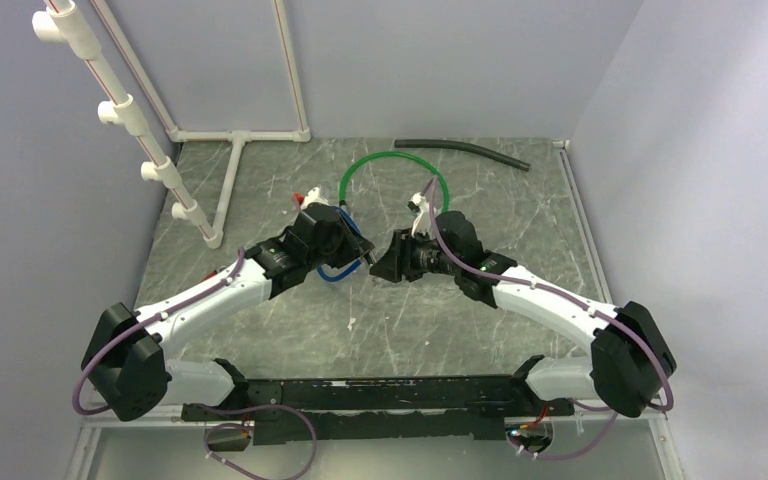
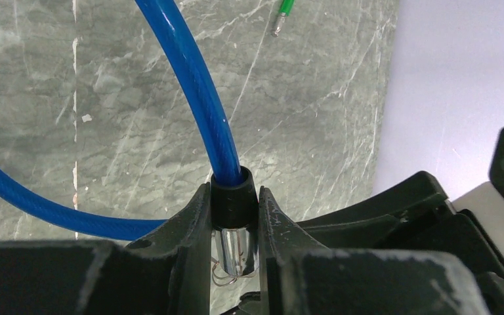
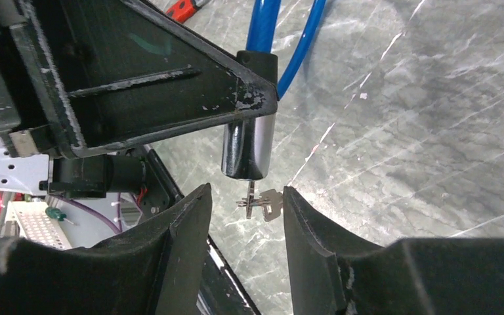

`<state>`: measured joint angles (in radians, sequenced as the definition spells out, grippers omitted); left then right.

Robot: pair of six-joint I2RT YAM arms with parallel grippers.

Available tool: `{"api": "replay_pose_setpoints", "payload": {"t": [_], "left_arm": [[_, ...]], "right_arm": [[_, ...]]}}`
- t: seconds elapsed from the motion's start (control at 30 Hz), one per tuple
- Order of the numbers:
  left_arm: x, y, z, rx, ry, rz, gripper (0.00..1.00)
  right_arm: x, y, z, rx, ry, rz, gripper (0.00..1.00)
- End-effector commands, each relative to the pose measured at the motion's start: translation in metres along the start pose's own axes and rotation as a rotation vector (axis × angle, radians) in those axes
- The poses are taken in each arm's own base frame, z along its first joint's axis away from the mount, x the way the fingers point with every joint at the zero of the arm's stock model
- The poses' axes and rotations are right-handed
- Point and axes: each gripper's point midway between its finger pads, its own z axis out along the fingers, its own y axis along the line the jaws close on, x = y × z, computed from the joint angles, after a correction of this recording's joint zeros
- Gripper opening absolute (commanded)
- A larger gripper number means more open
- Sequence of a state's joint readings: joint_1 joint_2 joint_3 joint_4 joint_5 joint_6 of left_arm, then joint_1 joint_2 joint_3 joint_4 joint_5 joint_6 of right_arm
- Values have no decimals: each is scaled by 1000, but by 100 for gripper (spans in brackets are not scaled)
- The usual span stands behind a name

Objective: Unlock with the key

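My left gripper (image 2: 234,200) is shut on the blue cable lock's black collar (image 2: 234,197), with the chrome lock barrel (image 2: 235,249) hanging below between the fingers. The blue cable (image 2: 197,85) loops away over the table. In the right wrist view the same barrel (image 3: 248,147) sticks out of the left gripper's fingers, and a small silver key (image 3: 252,202) sits in its end with a second key dangling on a ring beside it. My right gripper (image 3: 244,200) is open, one finger on each side of the keys. In the top view the left gripper (image 1: 355,262) and right gripper (image 1: 380,262) meet at mid-table.
A green cable loop (image 1: 392,160) lies behind the grippers, its metal tip (image 2: 277,26) showing in the left wrist view. A black hose (image 1: 465,150) lies at the back. White PVC pipe frame (image 1: 230,180) stands at the back left. A red-handled item (image 3: 185,8) lies beyond the lock.
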<state>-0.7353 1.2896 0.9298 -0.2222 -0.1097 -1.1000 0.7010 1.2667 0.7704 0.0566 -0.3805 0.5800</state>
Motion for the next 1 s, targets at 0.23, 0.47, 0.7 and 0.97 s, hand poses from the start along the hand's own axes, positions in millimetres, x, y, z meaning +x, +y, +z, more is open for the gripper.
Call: {"api": "replay_pose_setpoints", "payload": {"t": [0.23, 0.47, 0.7, 0.97], "left_arm": [[-16, -26, -6, 77, -49, -4, 0], [-17, -27, -6, 83, -50, -13, 0], [-14, -29, -7, 94, -39, -21, 0], [-18, -34, -16, 147, -64, -30, 0]], "right_arm": [[1, 9, 4, -65, -23, 27, 36], [6, 7, 7, -67, -19, 38, 24], [4, 5, 10, -57, -33, 41, 8], [-6, 29, -3, -180, -96, 67, 0]]}}
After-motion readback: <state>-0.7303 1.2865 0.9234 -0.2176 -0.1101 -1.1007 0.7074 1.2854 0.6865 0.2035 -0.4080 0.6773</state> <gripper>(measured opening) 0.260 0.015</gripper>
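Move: The key, sticking out of the lower end of the blue lock, is about 2 cm left of the open right fingers' hand point, level fore and aft and 1 cm lower. The lock barrel is some 3 cm to this hand's left, 3 cm ahead and 1 cm up, with the blue cable loop roughly 9 cm left, 3 cm ahead and 6 cm down. From the left hand, still gripping the lock, the key sits 4 cm back, 1 cm right and 3 cm below. The right fingers ease about 1 cm down, slightly back and left, closing fully to pinch the key's head. ##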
